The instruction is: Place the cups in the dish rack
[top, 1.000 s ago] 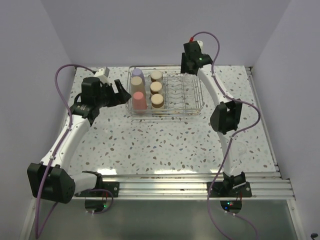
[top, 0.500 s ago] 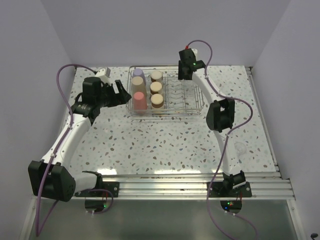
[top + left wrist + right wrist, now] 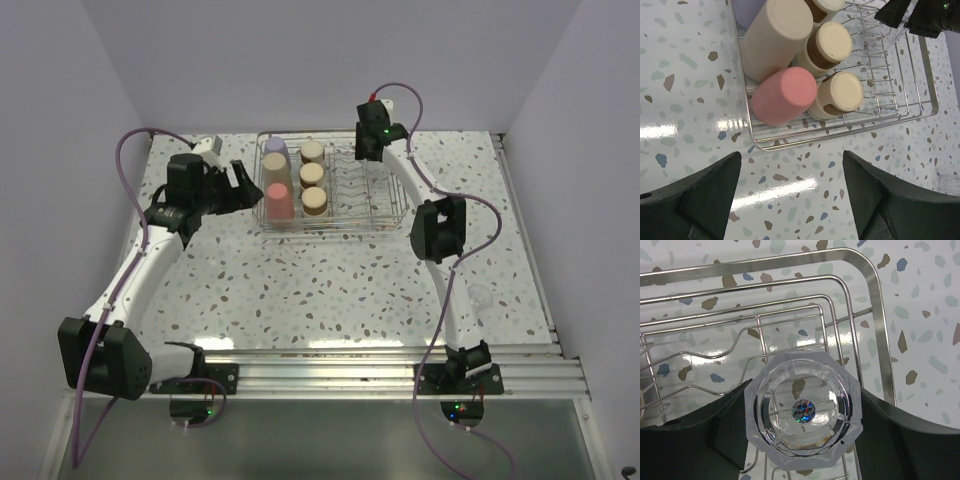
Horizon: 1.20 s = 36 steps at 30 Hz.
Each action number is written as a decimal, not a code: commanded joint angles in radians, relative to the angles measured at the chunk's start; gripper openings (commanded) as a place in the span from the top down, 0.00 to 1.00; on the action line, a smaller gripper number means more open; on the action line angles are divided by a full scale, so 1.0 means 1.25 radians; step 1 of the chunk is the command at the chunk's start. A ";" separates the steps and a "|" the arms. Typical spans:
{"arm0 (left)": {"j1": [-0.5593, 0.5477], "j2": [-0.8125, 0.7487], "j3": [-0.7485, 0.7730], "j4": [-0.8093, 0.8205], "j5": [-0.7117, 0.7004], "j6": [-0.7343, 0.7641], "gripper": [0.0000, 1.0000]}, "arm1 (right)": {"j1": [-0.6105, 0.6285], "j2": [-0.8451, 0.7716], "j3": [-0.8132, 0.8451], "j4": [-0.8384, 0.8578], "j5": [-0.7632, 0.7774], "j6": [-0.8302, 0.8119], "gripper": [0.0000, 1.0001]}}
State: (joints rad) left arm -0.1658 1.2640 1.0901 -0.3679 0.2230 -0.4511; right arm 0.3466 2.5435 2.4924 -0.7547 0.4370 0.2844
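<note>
The dish rack (image 3: 335, 228) stands at the back of the table. In its left part several cups stand upside down: a lavender one (image 3: 275, 147), a tan one (image 3: 274, 163), a red one (image 3: 279, 201) and three with cream bottoms (image 3: 313, 174). My left gripper (image 3: 240, 185) hovers open just left of the rack, nothing between its fingers (image 3: 792, 160). My right gripper (image 3: 372, 150) is opening around the clear cup (image 3: 802, 410), which is bottom-up over the rack's wires (image 3: 875, 315) near a corner. The left wrist view shows the red cup (image 3: 785, 95) and tan cup (image 3: 777, 37) inside the rim (image 3: 840, 137).
The rack's right half holds only divider prongs (image 3: 365, 185). Speckled tabletop (image 3: 330, 290) stretches in front of the rack. Walls close in at the left, back and right, and the arm bases sit on a rail (image 3: 330, 375) at the near edge.
My right arm has swung a little left and lower with the clear cup, ending over the rack's far right part. My left arm has barely shifted.
</note>
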 commanded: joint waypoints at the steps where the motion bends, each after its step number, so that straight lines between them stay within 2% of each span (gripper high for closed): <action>1: 0.000 0.004 0.032 0.010 0.001 0.021 0.15 | -0.001 -0.007 0.025 0.029 0.032 -0.020 0.30; 4: 0.000 0.005 0.037 0.011 0.004 0.021 0.15 | -0.001 -0.015 0.024 0.027 0.033 -0.019 0.15; 6: 0.000 0.007 0.039 0.010 0.008 0.021 0.15 | -0.001 -0.026 0.024 0.026 0.033 -0.019 0.11; 7: 0.000 0.007 0.040 0.010 0.008 0.021 0.15 | -0.001 -0.030 0.024 0.026 0.032 -0.020 0.04; 8: 0.000 0.006 0.040 0.008 0.009 0.021 0.15 | -0.001 -0.038 0.024 0.025 0.035 -0.024 0.02; 20: 0.000 -0.001 0.050 0.011 0.020 0.017 0.16 | 0.000 -0.157 0.013 0.053 0.027 -0.031 0.02; 26: 0.000 -0.002 0.056 0.008 0.022 0.020 0.16 | 0.000 -0.278 -0.007 0.054 0.028 -0.043 0.02; 30: -0.008 -0.002 0.051 0.013 0.029 0.023 0.16 | -0.002 -0.464 -0.172 0.061 0.060 -0.030 0.02; 31: -0.015 -0.001 0.051 0.023 0.029 0.026 0.16 | -0.002 -0.547 -0.270 0.063 0.064 -0.021 0.02; 33: -0.040 0.004 0.052 0.038 0.027 0.026 0.17 | -0.002 -0.638 -0.370 0.035 0.082 0.020 0.02; 34: -0.051 0.007 0.054 0.060 0.031 0.022 0.17 | -0.002 -0.680 -0.470 0.019 0.084 0.040 0.02; 36: -0.099 0.034 0.082 0.079 0.060 0.020 0.17 | -0.002 -0.818 -0.570 -0.044 0.103 0.099 0.02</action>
State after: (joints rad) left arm -0.2173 1.2774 1.1255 -0.3515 0.2432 -0.4492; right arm 0.3466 1.6764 1.9209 -0.7128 0.5022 0.3031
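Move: Between the right hand's fingers is the clear cup, bottom up in the rack, its middle some 3 cm below the hand point. The far cream cup stands about 18 cm to the left and 1 cm farther out, the middle cream cup 18 cm left and 6 cm back; the rack's right rail runs roughly 7 cm to the right. From the left hand, the clear cup lies about 23 cm ahead, 25 cm right and 14 cm below. Opening its fingers wide, the right hand lets go of the clear cup almost in place, then lifts clear of the cup's upturned bottom. It climbs nearly straight for about 13 cm before swinging back and somewhat right while still rising, ending roughly 24 cm higher and 15 cm back, fingertips tilted up some 20 degrees. The open, empty left hand edges a couple of centimetres right at the end. ##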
